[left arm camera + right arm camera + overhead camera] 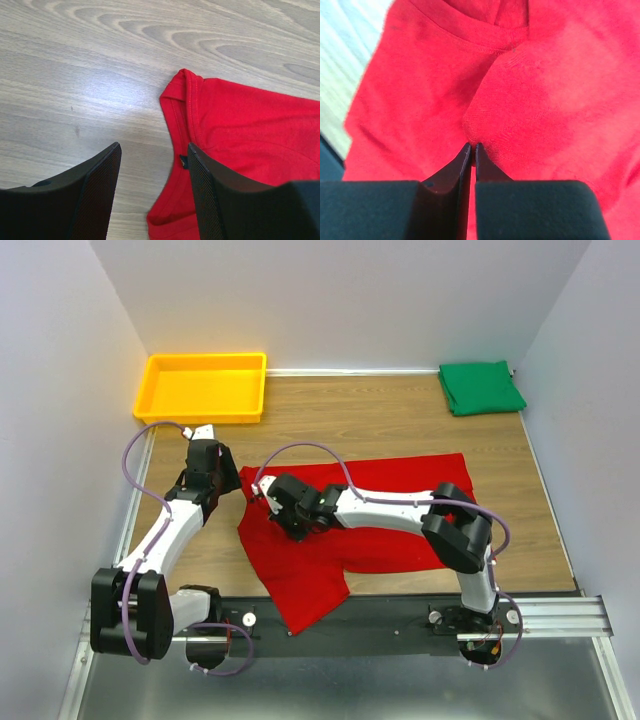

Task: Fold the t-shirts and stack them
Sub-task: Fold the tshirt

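The red t-shirt (310,585) lies spread and partly rumpled across the middle of the wooden table. My right gripper (268,496) reaches over it to its left part, near the neckline. In the right wrist view the jaws (472,146) are pinched together on a small raised fold of the red t-shirt (545,90). My left gripper (222,468) hovers at the shirt's left edge. Its fingers (154,146) stand open astride the collar edge of the red t-shirt (240,125), with nothing gripped. The green t-shirt (481,387) lies folded at the back right corner.
A yellow plastic tray (205,360) sits at the back left against the wall. White walls close in the table on three sides. A black rail (400,625) carrying the arm bases runs along the near edge, and the red shirt's lower corner lies over it.
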Robot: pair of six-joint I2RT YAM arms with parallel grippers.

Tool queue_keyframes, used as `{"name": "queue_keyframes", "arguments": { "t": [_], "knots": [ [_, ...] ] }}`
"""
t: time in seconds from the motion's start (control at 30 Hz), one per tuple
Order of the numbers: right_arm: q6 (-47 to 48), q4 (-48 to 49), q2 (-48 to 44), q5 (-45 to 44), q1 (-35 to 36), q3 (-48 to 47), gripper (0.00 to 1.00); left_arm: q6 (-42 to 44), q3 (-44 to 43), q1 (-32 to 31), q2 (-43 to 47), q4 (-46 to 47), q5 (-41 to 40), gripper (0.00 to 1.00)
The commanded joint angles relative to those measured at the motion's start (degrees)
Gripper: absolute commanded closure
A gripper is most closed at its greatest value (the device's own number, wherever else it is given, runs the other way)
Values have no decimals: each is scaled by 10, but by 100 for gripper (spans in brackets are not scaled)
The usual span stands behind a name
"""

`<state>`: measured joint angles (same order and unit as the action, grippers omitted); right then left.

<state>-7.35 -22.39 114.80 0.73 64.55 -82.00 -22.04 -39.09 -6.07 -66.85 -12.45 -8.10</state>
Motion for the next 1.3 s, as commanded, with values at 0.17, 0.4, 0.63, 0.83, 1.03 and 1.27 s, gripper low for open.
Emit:
{"name": "queue_keyframes", "arguments": {
  "t": [0.17,0.4,0.63,0.83,1.03,1.27],
  "knots": [
    [23,-6,-42,35,4,29,88,10,-5,3,-9,13,13,37],
    [34,-16,-21,68,3,33,82,12,-5,3,-17,12,18,37],
    [31,-25,-42,19,-2,31,50,11,-4,3,-23,16,43,37],
    [-12,-32,-121,-72,-110,69,47,-7,-26,-3,-58,17,78,42],
    [-76,-30,-179,-120,-314,140,47,-17,-55,-22,-129,16,108,60],
    [-108,25,-205,-97,-496,220,50,-27,-102,-28,-215,16,119,79]
  ]
}}
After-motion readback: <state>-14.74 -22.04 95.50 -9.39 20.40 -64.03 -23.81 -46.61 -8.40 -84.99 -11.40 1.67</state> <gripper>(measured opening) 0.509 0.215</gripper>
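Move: The left gripper hangs half open; the t-shirt's left edge is about 5 cm to its right, 3 cm ahead and 8 cm below. On that edge the black label is some 3 cm back and 4 cm right of the gripper. The right gripper still pinches red cloth left of the shirt's middle. The shirt's far right corner lies roughly 21 cm ahead and 45 cm right of it, 2 cm below, and the folded green shirt some 40 cm ahead, 52 cm right. With the right gripper, raise the pinched cloth about 2 cm, ease slightly back and down, and open to let go. Then sweep fast right, some 30 cm, and forward over the shirt towards its far right corner, fingers open, wrist turning about 55 degrees clockwise. Meanwhile bring the left gripper right and down, about 5 cm each, and a little forward towards the shirt's left edge, tipping down and nearly closing. ##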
